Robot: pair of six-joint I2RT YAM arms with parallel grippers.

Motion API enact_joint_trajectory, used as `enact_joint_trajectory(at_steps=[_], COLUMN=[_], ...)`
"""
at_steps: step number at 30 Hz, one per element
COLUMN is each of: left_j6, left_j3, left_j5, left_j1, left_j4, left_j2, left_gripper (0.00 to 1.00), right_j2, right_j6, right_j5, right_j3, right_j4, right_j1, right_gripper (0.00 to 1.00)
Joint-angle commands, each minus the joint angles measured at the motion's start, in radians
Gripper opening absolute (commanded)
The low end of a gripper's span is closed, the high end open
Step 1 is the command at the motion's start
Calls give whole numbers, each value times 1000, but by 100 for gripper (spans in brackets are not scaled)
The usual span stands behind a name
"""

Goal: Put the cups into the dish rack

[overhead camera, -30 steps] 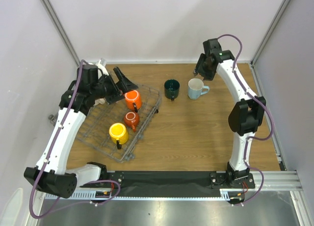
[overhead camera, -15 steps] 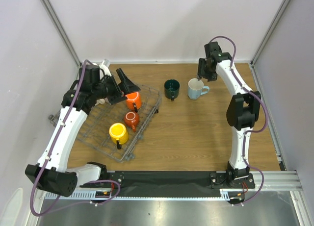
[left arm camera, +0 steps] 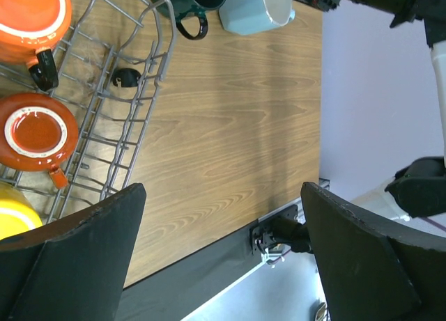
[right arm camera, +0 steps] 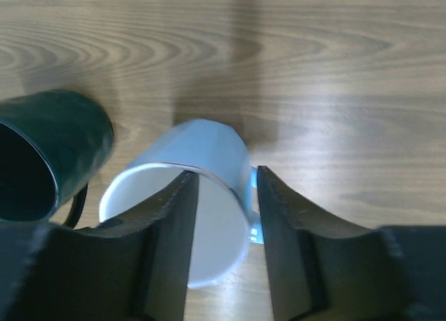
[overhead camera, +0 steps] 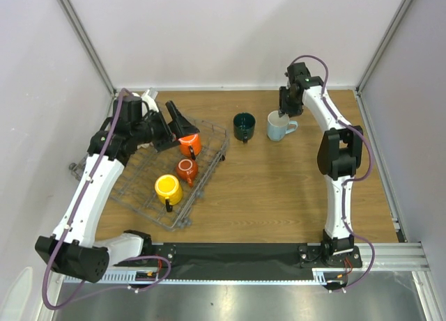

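The wire dish rack (overhead camera: 209, 136) sits at the left and holds several cups, among them an orange one (overhead camera: 189, 143), a small red-orange one (overhead camera: 185, 169) and a yellow one (overhead camera: 168, 189). A dark green cup (overhead camera: 244, 126) and a light blue cup (overhead camera: 278, 127) stand on the table to its right. My right gripper (overhead camera: 281, 114) is down at the light blue cup (right arm camera: 202, 147). It (right arm camera: 226, 173) is open, one finger inside the rim, the other outside by the handle with a gap to the wall. My left gripper (overhead camera: 178, 131) hovers wide open over the rack's back edge, holding nothing.
In the left wrist view the rack's (left arm camera: 132, 105) right wall borders bare wooden table, with the black front strip (left arm camera: 209, 265) beyond. The dark green cup (right arm camera: 56, 147) lies close to the left of the light blue one. White walls enclose the table at the back and sides.
My right gripper has come down onto the light blue cup's rim, and its jaws have narrowed. The left arm has shifted only slightly over the rack.
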Motion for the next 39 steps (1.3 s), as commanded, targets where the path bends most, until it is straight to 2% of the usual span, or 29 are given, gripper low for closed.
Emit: enact_joint_trajectory(at_steps=[1, 2, 3, 5, 9, 17, 21, 25, 27, 29, 30, 31, 32, 35, 39], left_j6=[26, 26, 26, 25, 7, 37, 82, 146, 108, 59, 1, -18, -27, -26, -75], left_j3=[-17, -19, -19, -19, -19, 75, 142, 214, 210, 208, 196, 196, 214, 236, 185], left_j5=[35, 37, 49, 64, 124, 164, 192, 222, 311, 404, 426, 441, 442, 443, 468], left_j1=[-5, -5, -5, -5, -5, -86, -143, -191, -195, -195, -195, -195, -197, -206, -214], left_j4=[15, 16, 24, 34, 89, 208, 298, 309, 399, 467, 578, 609, 631, 669, 830], left_j2=[-39, -42, -46, -45, -33, 30, 59, 121, 150, 168, 177, 180, 187, 197, 171], left_gripper=[99, 100, 100, 100, 100, 100, 100, 100, 100, 100, 100, 100, 100, 100, 100], right_j2=[44, 50, 58, 56, 27, -236, -379, -517, -614, -674, -732, -754, -772, -806, -833], right_j6=[10, 17, 33, 42, 89, 329, 467, 646, 743, 939, 1012, 1081, 1184, 1242, 1306], right_j5=[-37, -46, -67, -66, -101, -383, -657, -844, -923, -1004, -1026, -1045, -1066, -1089, -1097], right_j3=[63, 67, 67, 70, 86, 43, -41, -172, -299, -455, -500, -544, -574, -594, -601], right_j4=[14, 10, 6, 1, -29, -45, 10, 104, 234, 456, 543, 699, 745, 797, 860], right_j1=[0, 2, 0, -3, -20, -95, -156, -185, -186, -187, -184, -184, -182, -158, -114], right_gripper=[42, 40, 25, 22, 0, 0, 0, 0, 0, 0, 0, 0, 0, 0, 0])
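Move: The right hand's part-open fingers already straddle the light blue cup's right-hand rim, by the handle; its middle is about 3 cm left of that hand, 1 cm back and 5 cm down. The green cup stands some 17 cm left of the hand and 1 cm back. From the empty, open left hand the light blue cup lies roughly 38 cm right, 23 cm ahead and 24 cm lower; the racked orange cup is about 10 cm ahead, 3 cm left and 20 cm below. The right fingers pinch the light blue cup's wall, one inside and one outside, after settling about 1 cm. Then the right hand hoists the cup nearly 30 cm, drawing it back some 16 cm and left 7, rolling about 75 degrees until the fingers point left. The left hand, wide open, swings right and up about 12 cm each towards the cup, turning clockwise and levelling its fingers. ##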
